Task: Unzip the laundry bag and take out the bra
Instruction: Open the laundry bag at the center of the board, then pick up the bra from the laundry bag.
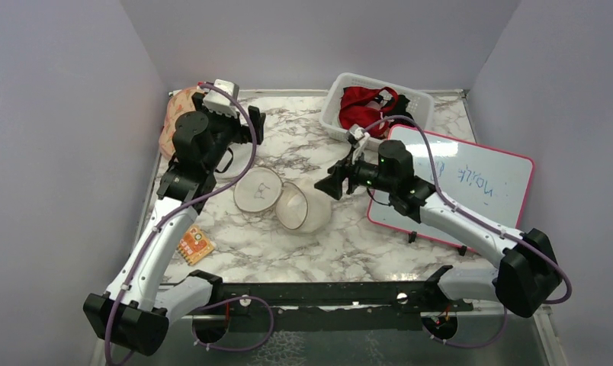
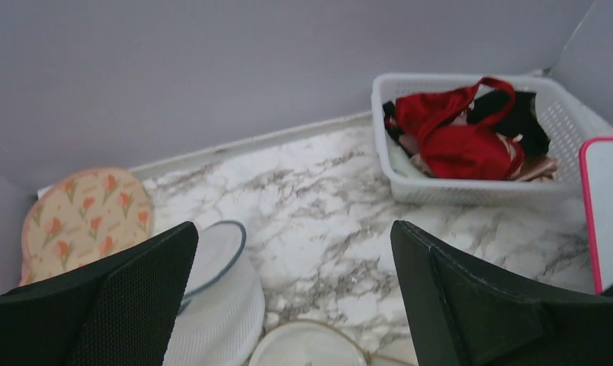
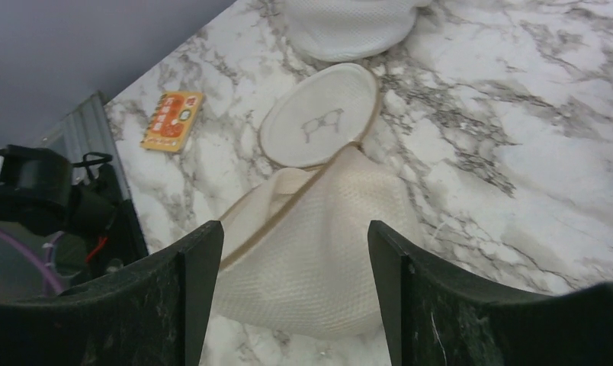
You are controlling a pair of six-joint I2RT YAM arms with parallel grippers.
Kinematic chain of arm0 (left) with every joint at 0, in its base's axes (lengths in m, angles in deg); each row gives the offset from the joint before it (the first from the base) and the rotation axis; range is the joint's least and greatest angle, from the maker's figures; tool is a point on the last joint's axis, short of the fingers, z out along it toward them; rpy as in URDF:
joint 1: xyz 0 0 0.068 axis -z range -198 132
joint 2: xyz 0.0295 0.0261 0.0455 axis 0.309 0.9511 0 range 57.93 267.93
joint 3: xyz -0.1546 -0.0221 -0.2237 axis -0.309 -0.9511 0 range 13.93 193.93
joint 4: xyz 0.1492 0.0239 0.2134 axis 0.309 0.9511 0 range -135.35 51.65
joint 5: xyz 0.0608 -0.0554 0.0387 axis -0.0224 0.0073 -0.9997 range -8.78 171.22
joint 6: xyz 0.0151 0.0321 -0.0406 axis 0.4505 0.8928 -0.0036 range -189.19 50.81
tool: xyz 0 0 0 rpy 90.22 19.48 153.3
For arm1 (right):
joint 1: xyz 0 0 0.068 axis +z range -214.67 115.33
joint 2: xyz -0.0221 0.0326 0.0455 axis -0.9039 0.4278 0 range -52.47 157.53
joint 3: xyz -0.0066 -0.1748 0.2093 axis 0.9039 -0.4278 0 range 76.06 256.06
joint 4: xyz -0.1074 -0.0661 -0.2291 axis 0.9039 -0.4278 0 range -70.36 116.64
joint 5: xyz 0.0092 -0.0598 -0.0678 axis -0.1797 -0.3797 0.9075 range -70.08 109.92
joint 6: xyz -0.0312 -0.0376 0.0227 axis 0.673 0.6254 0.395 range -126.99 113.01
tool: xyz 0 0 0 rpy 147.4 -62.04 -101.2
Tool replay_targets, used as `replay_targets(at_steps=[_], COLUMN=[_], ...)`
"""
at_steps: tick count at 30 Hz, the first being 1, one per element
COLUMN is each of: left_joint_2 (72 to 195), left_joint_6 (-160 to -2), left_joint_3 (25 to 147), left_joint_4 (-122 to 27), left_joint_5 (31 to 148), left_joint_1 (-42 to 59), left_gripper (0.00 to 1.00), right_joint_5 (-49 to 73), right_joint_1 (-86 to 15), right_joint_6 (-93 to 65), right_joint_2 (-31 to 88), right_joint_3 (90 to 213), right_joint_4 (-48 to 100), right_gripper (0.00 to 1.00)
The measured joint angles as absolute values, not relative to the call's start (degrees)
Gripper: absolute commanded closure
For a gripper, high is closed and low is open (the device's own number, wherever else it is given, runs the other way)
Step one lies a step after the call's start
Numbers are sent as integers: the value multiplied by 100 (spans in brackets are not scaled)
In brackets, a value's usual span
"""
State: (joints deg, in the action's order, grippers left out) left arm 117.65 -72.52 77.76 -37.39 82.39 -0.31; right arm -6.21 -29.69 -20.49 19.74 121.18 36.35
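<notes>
The cream laundry bag lies unzipped at mid-table, its flat lid with the small dark drawing folded out to the left of the domed half. In the right wrist view the domed mesh half sits just beyond my open right gripper, and the lid lies past it. On the overhead view my right gripper hovers at the bag's right side. My left gripper is raised behind the bag, open and holding nothing. The bra is in the white basket.
A white basket with a red garment stands at the back. A pink-framed whiteboard lies on the right. The orange-patterned pouch and the white-and-grey pouch sit at the left. An orange card lies near the front.
</notes>
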Motion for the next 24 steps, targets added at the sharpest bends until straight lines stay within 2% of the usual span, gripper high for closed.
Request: replay_targets(at_steps=[2, 6, 8, 15, 19, 24], left_joint_2=[11814, 11857, 11748, 11108, 10546, 10238], left_joint_6=[-7239, -7116, -6966, -6837, -6793, -6699], left_joint_3=[7774, 7615, 7276, 6332, 6001, 5947], left_joint_4=[-4202, -4755, -4993, -5050, -5356, -5749], left_joint_5=[8272, 8209, 8036, 6484, 5739, 5459], left_joint_1=[-31, 33, 133, 503, 507, 533], left_gripper=[7, 7, 11, 7, 7, 7], right_joint_5=[-575, -391, -376, -160, 76, 671], right_joint_1=[-2698, -1904, -1629, -1155, -993, -768], right_joint_6=[-2128, -2257, -2434, -2869, -2993, -3050], right_joint_2=[1983, 2208, 2483, 3714, 4271, 4549], right_joint_3=[12476, 13381, 13810, 14572, 14900, 15005], right_joint_4=[3194, 2398, 2105, 1137, 591, 112], right_gripper=[33, 51, 53, 52, 63, 66])
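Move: The open laundry bag lies low to my right hand's left: its middle is about 6 cm left, 3 cm back and some 14 cm down. Its unzipped lid lies flat some 13 cm farther left of the bag's middle and 5 cm farther out than it; the blue-rimmed bag stands about 21 cm left of that middle and 14 cm farther out. From my left hand, the laundry bag is roughly 10 cm back, 13 cm right and 30 cm below. My right hand arcs over the bag's opening, about 10 cm left and 8 cm back, rising a little before plunging some 12 cm to the near left rim. Its fingers tip down about 35 degrees and narrow to around half their gap, bringing the rim between the tips, not yet clearly pinched. My left hand, empty and wide open, dips and swings 7 cm left and 4 cm back, away from the bag, turning counter-clockwise and tipping up. ##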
